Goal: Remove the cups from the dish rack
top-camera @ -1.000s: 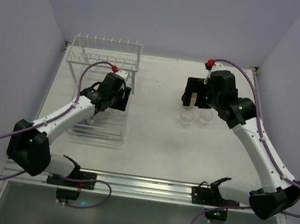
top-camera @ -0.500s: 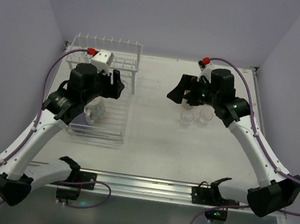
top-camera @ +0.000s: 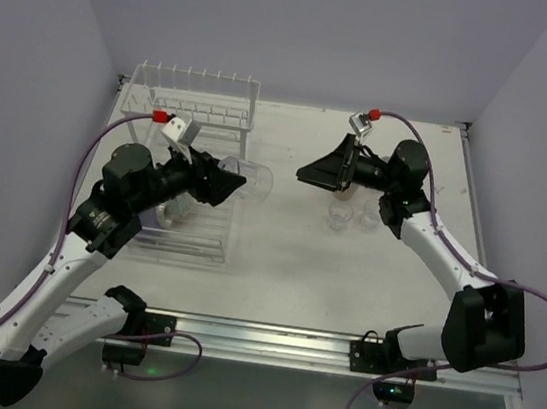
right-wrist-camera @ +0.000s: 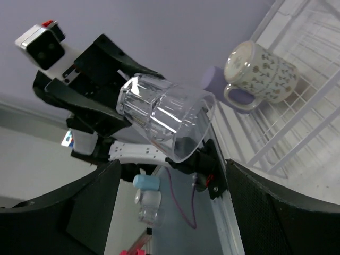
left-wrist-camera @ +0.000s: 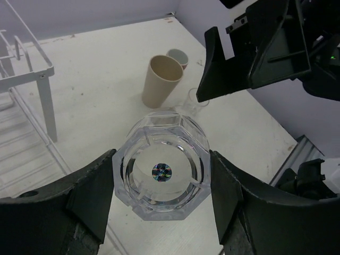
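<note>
My left gripper (top-camera: pixel 239 180) is shut on a clear faceted glass (top-camera: pixel 256 180), held on its side in the air just right of the white wire dish rack (top-camera: pixel 165 108). The left wrist view shows the glass (left-wrist-camera: pixel 163 172) base-on between both fingers. My right gripper (top-camera: pixel 306 174) is open and faces left, a short gap from the glass's mouth. In the right wrist view the glass (right-wrist-camera: pixel 164 122) hangs in front of my right gripper (right-wrist-camera: pixel 170 207), not between its fingers. A patterned white mug (right-wrist-camera: pixel 260 74) lies in the dish rack (right-wrist-camera: pixel 305 114).
Two small clear glasses (top-camera: pixel 339 216) (top-camera: pixel 373 216) stand on the table under the right arm. In the left wrist view a tan tumbler (left-wrist-camera: pixel 162 79), a greyish cup (left-wrist-camera: pixel 178 56) and a clear glass (left-wrist-camera: pixel 197 98) stand together below the right gripper (left-wrist-camera: pixel 255 53).
The left arm has lifted the clear glass out of the rack and swung it right. The right gripper has turned from pointing down to facing left toward it.
</note>
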`<state>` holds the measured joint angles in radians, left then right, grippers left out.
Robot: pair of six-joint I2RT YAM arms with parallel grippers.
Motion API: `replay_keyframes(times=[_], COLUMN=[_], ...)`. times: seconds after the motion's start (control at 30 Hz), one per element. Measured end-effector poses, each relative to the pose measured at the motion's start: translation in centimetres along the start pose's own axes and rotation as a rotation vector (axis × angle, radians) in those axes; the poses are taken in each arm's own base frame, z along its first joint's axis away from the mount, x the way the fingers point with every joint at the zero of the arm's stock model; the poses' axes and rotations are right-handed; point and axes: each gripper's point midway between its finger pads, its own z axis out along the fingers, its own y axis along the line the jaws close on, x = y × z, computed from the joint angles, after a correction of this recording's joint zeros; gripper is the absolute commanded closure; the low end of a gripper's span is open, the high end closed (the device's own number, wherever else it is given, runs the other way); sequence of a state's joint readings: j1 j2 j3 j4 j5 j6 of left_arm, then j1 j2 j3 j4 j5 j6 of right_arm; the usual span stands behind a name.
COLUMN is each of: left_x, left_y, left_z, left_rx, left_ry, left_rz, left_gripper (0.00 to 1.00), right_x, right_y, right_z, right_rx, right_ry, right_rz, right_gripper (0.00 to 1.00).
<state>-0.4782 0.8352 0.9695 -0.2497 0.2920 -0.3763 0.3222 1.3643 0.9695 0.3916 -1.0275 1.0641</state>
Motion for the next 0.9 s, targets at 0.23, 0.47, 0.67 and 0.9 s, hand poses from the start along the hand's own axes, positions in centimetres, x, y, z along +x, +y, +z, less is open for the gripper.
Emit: replay_keyframes(times=[0.23, 0.47, 0.67, 0.9], left_x=[-0.2, -1.0, -1.3, -1.3], left_y=[-1.6, -2.5, -2.9, -3.0], left_z=[0.3, 0.3, 0.4, 0.5], left_rx=[0.098, 0.141, 0.162, 0.178], left_ry=[-0.024, -0.053, -0.062, -0.073], left_rz=[-0.031, -0.024, -0.034, -0.032], left_gripper=[1.0, 1.0, 1.0, 1.0], right_x=[-0.3, 1.3, 3.2, 4.3], right_y=[2.4, 3.6, 4.9, 5.4], right_z=[0.7, 1.7, 2.9, 5.1], right_rx=[-0.205, -0.297, -0.348, -0.366], right_ry=[0.043, 0.108, 0.174, 0.224], right_rz=[0.026, 0.055, 0.107, 0.239], right_gripper=[0.23, 0.24, 0.3, 0.69])
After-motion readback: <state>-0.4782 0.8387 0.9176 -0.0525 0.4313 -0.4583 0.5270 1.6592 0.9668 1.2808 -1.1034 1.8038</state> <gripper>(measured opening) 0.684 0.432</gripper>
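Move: The right hand's next grip is the clear glass in the left gripper, its middle about 11 cm left of the right hand, some 4 cm back, at about its height. The beige cup stands roughly 12 cm ahead, 9 cm right and 25 cm below; a small glass is 4 cm ahead, 9 cm right, similarly low. From the left hand, the right gripper is about 7 cm ahead and 14 cm right. Right hand goes about 6 cm left and 5 back, closing around the glass's rim as the left eases rightward. ##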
